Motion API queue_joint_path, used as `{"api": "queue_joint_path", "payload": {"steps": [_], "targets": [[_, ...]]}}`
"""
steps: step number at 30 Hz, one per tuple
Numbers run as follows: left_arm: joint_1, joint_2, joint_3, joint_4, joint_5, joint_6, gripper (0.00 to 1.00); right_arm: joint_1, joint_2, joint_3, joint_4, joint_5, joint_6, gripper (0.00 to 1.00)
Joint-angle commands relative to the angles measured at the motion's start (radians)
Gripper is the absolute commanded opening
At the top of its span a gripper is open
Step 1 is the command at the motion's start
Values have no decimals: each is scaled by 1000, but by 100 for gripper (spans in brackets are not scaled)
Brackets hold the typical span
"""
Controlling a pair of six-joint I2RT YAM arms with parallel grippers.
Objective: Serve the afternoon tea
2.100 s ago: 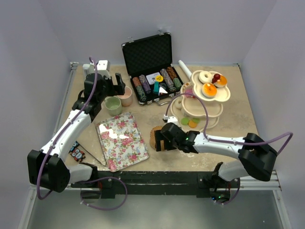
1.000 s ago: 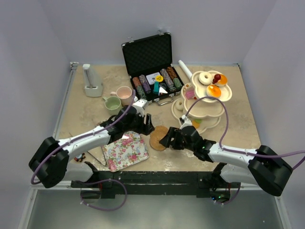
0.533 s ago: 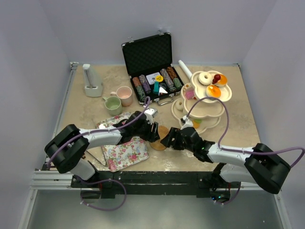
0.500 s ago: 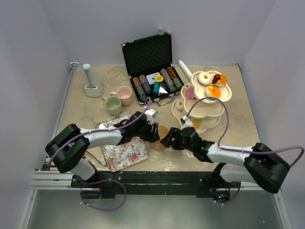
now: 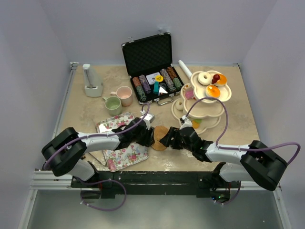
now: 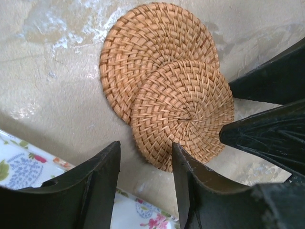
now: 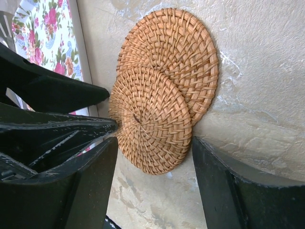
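Note:
Two round woven coasters lie overlapped on the table in front of the arms; the upper one rests partly on the lower one. My left gripper is open at their left edge, with that edge between its fingers. My right gripper is open at their right edge, its jaws straddling the upper coaster without gripping it. The cream three-tier stand at back right carries a donut and small cakes. The pink cup and green cup stand at back left.
The floral tray lies under my left forearm, its corner beside the left fingers. An open black case of poker chips stands at the back. A white holder sits at far back left.
My left arm swung from the cups at the back left down to the coasters, and its jaws narrowed. The right gripper stayed by the coasters and narrowed a little.

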Motion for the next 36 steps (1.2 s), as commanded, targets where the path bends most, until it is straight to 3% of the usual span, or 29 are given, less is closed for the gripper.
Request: {"api": "queue_joint_path", "payload": {"steps": [1, 14, 27, 36], "targets": [[-4, 19, -31, 57, 39, -41, 50, -5, 6, 0, -9, -16, 52, 67], [-4, 48, -42, 114, 89, -76, 22, -5, -77, 16, -29, -28, 87, 60], [-4, 31, -46, 109, 94, -86, 19, -3, -208, 49, -150, -6, 84, 35], [-4, 18, -46, 111, 101, -83, 18, -2, -217, 69, -173, -5, 67, 11]]}}
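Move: The upper rattan coaster, partly overlapping the other, lies between the hands just below fingertip height: its middle is about 5 cm right of the left hand and 1 cm back, and about 4 cm left of the right hand and 1 cm ahead. The lower coaster is centred about 4 cm ahead and 6 cm right of the left hand, and roughly 6 cm ahead and 5 cm left of the right. The flowered tray's middle is about 11 cm left of the left hand, 2 cm back. Both grippers shut on opposite edges of the upper coaster. The left closes first on its left edge, easing barely 1.5 cm to the right and staying low; then the right pinches the right edge, closing from wide while it rises about 3 cm and draws slightly back and right. ##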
